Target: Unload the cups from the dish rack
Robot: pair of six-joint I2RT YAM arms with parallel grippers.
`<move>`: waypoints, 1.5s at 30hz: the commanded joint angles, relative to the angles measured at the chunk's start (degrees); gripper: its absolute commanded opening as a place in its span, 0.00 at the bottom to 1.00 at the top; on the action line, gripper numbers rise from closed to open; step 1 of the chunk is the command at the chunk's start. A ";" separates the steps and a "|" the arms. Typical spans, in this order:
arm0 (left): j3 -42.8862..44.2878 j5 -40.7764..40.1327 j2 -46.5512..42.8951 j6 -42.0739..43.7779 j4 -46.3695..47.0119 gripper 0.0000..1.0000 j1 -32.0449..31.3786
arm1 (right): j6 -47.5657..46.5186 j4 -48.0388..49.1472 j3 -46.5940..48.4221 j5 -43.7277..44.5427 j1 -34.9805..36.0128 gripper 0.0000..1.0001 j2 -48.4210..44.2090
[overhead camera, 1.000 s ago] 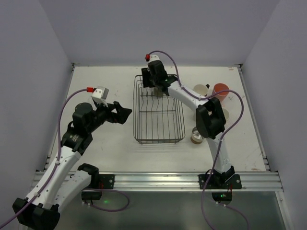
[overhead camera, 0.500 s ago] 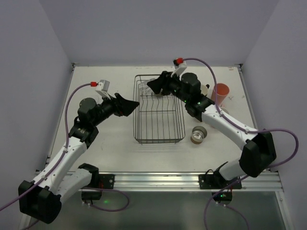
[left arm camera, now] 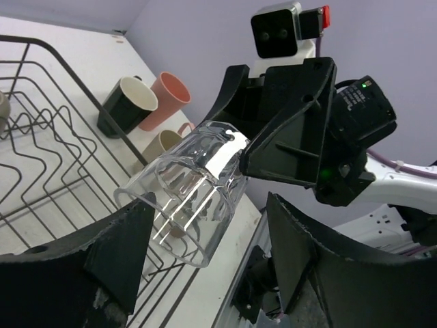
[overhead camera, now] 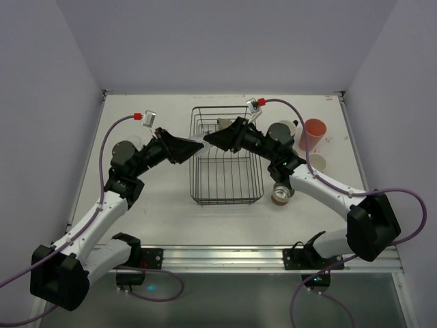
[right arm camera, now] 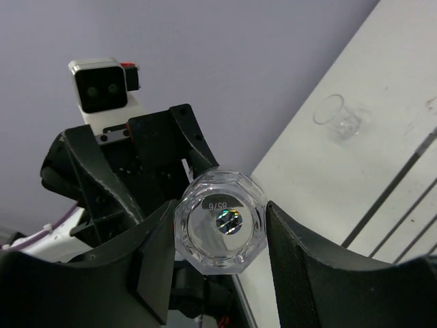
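Observation:
My right gripper is shut on the base of a clear glass and holds it on its side in the air, over the left edge of the black wire dish rack. My left gripper faces it. Its fingers stand open on either side of the glass's open end, with a gap on the right side. In the top view the two grippers meet tip to tip, left and right. Hardly any of the glass shows there.
Right of the rack stand a pink tumbler, a black mug, a beige cup, a pale cup and a brown cup. Another clear glass stands on the table left of the rack.
The right arm has swung up from the rack's back corner toward the front with the glass. The left arm has reached right to meet it, and its jaws have narrowed around the glass.

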 commanded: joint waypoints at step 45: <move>44.57 -48.51 48.09 38.14 -59.76 0.01 5.32 | -25.17 -26.76 2.66 10.97 -4.52 0.99 2.84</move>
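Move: The clear cup in the right hand's grip has its open end by the left fingers, its middle about 4 cm right and 2 cm ahead of the left hand, level with it. From the left hand, the second clear cup stands some 14 cm ahead, 23 cm left; the rack's middle is 10 ahead, 10 right; both about 26 below. From the right hand, the held cup's middle is about 4 cm left, 2 ahead, level; the grey cup is 19 ahead, 2 right, 25 below. Left pinches the clear cup, right releases and sinks, left swings it forward-left, then about 22 cm down. ##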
